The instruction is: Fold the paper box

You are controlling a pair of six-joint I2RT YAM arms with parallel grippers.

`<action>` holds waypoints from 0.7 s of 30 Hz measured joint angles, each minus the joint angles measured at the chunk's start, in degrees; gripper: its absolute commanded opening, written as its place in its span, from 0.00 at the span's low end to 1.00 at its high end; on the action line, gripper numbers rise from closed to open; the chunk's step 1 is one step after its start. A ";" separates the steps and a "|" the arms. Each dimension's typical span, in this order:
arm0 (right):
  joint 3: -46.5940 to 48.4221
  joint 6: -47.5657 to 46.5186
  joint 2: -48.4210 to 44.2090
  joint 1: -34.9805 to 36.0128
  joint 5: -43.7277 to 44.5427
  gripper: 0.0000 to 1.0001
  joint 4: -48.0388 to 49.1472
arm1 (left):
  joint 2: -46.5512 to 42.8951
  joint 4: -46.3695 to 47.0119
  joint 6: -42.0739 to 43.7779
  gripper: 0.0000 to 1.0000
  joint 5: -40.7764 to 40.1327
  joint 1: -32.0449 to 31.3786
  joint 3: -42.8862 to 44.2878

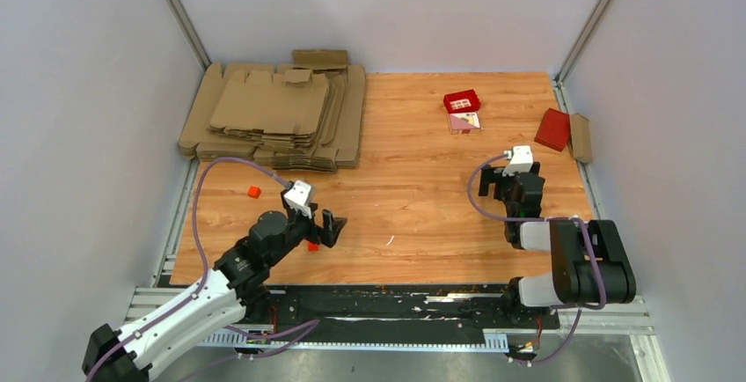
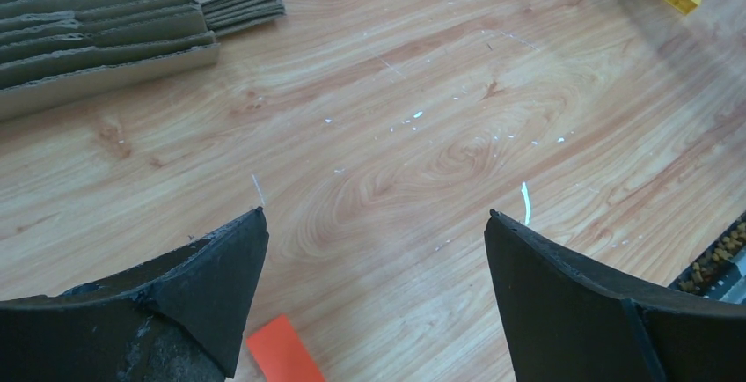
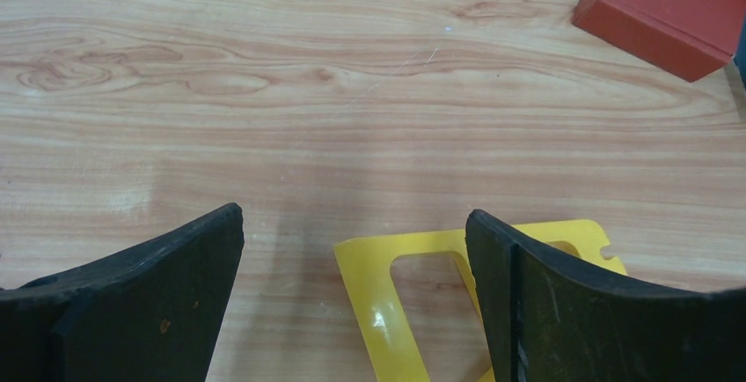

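Observation:
The paper box (image 1: 581, 137), a small brown cardboard piece folded into a compact shape, lies at the table's right edge against a red box (image 1: 553, 128). Neither gripper is near it. My left gripper (image 1: 330, 226) (image 2: 376, 213) hovers low over the near left of the table, open and empty, with a small orange block (image 2: 281, 351) on the wood just beside its left finger. Over the right side my right gripper (image 1: 510, 184) (image 3: 354, 211) stands open above a flat yellow plastic piece (image 3: 413, 298), gripping nothing.
A big pile of flat brown cardboard blanks (image 1: 277, 118) fills the back left corner. A small red tray (image 1: 462, 100) and a pink card (image 1: 464, 121) sit at the back centre. Another orange block (image 1: 253, 192) lies left of the left arm. White walls enclose the table.

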 measured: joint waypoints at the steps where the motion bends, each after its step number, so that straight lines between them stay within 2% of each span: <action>1: -1.09 -0.02 1.01 0.02 -0.11 1.00 3.04 | -0.35 -0.02 0.24 1.00 -0.31 0.00 -0.20; 5: -2.93 -0.07 1.79 0.00 -0.72 1.00 6.84 | -2.23 0.70 1.27 1.00 -2.69 -0.02 -1.27; 8: -2.71 -0.07 1.29 0.00 -0.94 1.00 8.11 | -4.02 2.49 1.77 1.00 -7.39 0.11 -2.73; 12: -2.69 -0.07 1.18 0.00 -1.11 1.00 9.01 | -3.89 4.31 2.05 1.00 -13.86 4.09 -2.73; 15: -2.69 -0.04 1.18 0.02 -1.11 1.00 9.07 | 0.72 9.75 2.19 1.00 -17.05 13.42 -2.67; 18: -2.69 -0.07 1.18 0.02 -1.14 1.00 9.14 | 9.86 16.20 1.88 1.00 -18.21 26.40 -2.60; 21: -2.69 -0.07 1.18 0.00 -1.14 1.00 9.20 | 18.56 24.76 4.37 1.00 -18.49 35.17 -3.26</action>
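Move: The cardboard stack, the likely next target, has its middle roughly 30 cm ahead of the left hand, 19 cm to its left and about 9 cm lower. Nearer on that way is the small orange cube, some 11 cm ahead and 22 cm left; the orange block is about 2 cm back and 5 cm left, both around 12 cm below the hand. From the right hand, the stack is about 74 cm left and 15 cm ahead, slightly lower. Empty and touching nothing, the left hand sweeps about 20 cm to its left and 10 cm forward, slowly at first and then fast, ending over the orange cube and nearer the cardboard stack. It turns some 50 degrees counter-clockwise so the fingers swing from forward-right to forward and a little left, fingers staying wide open, and it stays well above the table, first rising slightly and then dipping. ##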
